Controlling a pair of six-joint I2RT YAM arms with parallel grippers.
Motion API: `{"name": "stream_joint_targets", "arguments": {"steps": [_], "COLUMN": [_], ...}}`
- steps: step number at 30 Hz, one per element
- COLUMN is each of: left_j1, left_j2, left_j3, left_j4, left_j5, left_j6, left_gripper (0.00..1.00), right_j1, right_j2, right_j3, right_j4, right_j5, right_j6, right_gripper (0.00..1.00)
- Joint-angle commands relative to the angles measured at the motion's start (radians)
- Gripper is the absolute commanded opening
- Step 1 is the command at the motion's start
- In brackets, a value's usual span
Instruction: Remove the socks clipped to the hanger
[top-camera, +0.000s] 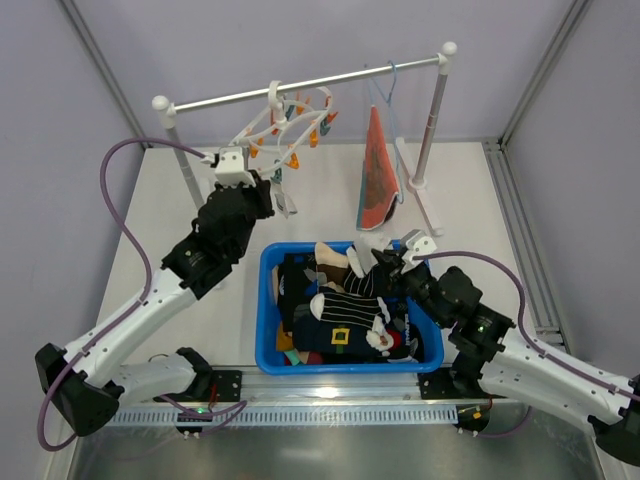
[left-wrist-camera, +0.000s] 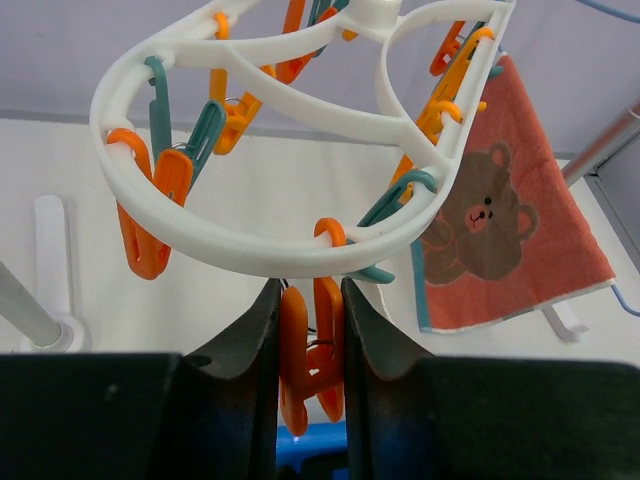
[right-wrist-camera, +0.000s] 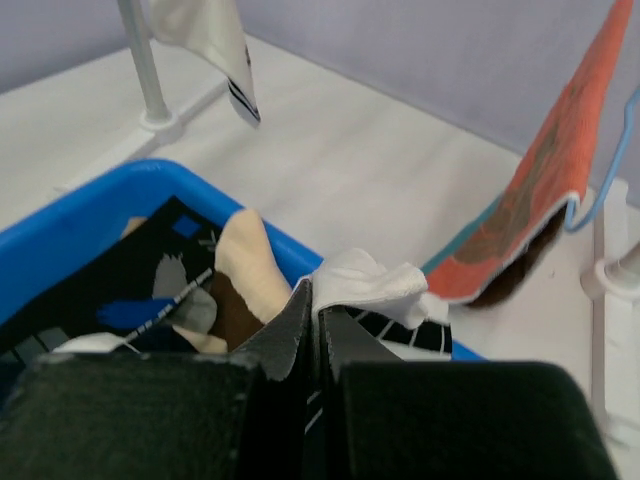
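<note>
The white oval hanger (top-camera: 292, 122) hangs from the rack rod, its ring (left-wrist-camera: 250, 255) lined with orange and teal pegs. My left gripper (left-wrist-camera: 310, 296) is raised just under the ring (top-camera: 278, 192) and shut on one orange peg (left-wrist-camera: 300, 350), whose lower tips stand apart. A white sock with dark stripes (right-wrist-camera: 215, 45) dangles beside that gripper (top-camera: 286, 204); which peg holds it I cannot tell. My right gripper (right-wrist-camera: 318, 296) is shut on a crumpled white sock (right-wrist-camera: 375, 285) above the basket's far rim (top-camera: 385, 264).
A blue basket (top-camera: 262, 310) of mixed socks sits between the arms. An orange bear-print cloth (top-camera: 377, 175) hangs on a pale-blue wire hanger (top-camera: 385, 90) right of the peg hanger. The rack's posts (right-wrist-camera: 140, 60) and feet stand on the white table.
</note>
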Motion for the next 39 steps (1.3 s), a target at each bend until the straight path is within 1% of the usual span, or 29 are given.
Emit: {"name": "stream_joint_targets", "arguments": {"steps": [1, 4, 9, 12, 16, 18, 19, 20, 21, 22, 23, 26, 30, 36, 39], "left_j1": [0.020, 0.031, 0.039, 0.040, 0.043, 0.045, 0.046, 0.048, 0.048, 0.049, 0.049, 0.051, 0.052, 0.055, 0.059], "left_j2": [-0.019, -0.019, -0.024, -0.030, -0.039, -0.042, -0.047, -0.048, -0.050, -0.051, -0.053, -0.056, -0.060, -0.065, -0.063], "left_j3": [0.001, 0.001, -0.002, -0.002, -0.006, -0.006, -0.005, -0.005, -0.003, -0.003, -0.003, -0.003, 0.000, 0.000, -0.002], "left_j4": [-0.031, -0.037, -0.041, -0.042, -0.044, -0.047, -0.048, -0.051, -0.056, -0.057, -0.057, -0.062, -0.065, -0.076, -0.077], "left_j5": [0.009, 0.023, 0.041, 0.053, 0.055, 0.053, 0.053, 0.053, 0.053, 0.058, 0.059, 0.067, 0.087, 0.099, 0.101], "left_j6": [0.013, 0.010, 0.006, 0.004, 0.004, 0.004, 0.006, 0.004, 0.004, 0.004, 0.003, 0.003, -0.003, -0.003, -0.002], "left_gripper": [0.00, 0.00, 0.00, 0.00, 0.00, 0.00, 0.00, 0.00, 0.00, 0.00, 0.00, 0.00, 0.00, 0.00, 0.00], "right_j1": [0.004, 0.004, 0.002, 0.004, 0.005, 0.010, 0.016, 0.019, 0.023, 0.028, 0.028, 0.030, 0.030, 0.034, 0.037], "right_j2": [-0.091, -0.172, -0.271, -0.286, -0.259, -0.250, -0.251, -0.256, -0.260, -0.274, -0.283, -0.312, -0.300, -0.211, -0.229], "right_j3": [-0.036, -0.049, -0.047, -0.049, -0.044, -0.043, -0.044, -0.044, -0.044, -0.038, -0.035, -0.024, -0.012, 0.085, 0.140], "right_j4": [-0.106, -0.176, -0.299, -0.348, -0.374, -0.390, -0.390, -0.385, -0.385, -0.387, -0.387, -0.375, -0.318, -0.310, -0.334], "right_j5": [0.106, 0.131, 0.070, 0.054, -0.012, -0.013, -0.013, -0.004, 0.002, 0.005, 0.016, 0.007, -0.027, -0.058, -0.116], "right_j6": [0.104, 0.156, 0.228, 0.265, 0.297, 0.305, 0.304, 0.302, 0.302, 0.299, 0.299, 0.270, 0.215, 0.153, 0.136], "right_gripper": [0.05, 0.04, 0.05, 0.05, 0.05, 0.05, 0.08, 0.29, 0.47, 0.88, 0.99, 1.00, 1.00, 1.00, 1.00]}}
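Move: The right gripper still holds the white sock by its end above the basket's far right part; the drop spot lies about 14 cm below it, some 3 cm to its right and 2 cm back. The striped sock lies on the heap about 3 cm ahead and 2 cm left, the beige sock 3 cm ahead and 9 cm left. The teddy towel hangs about 15 cm straight ahead. From the left gripper, shut on an orange clip, the drop spot is roughly 11 cm back, 25 cm right and far below. Bring the right gripper back and to its right over the basket, sinking about 5 cm in all and tipping the fingers some 15 degrees down, with the white sock still pinched. Then open the fingers wide to let go of the sock onto the heap, and rise about 5 cm with them open. ##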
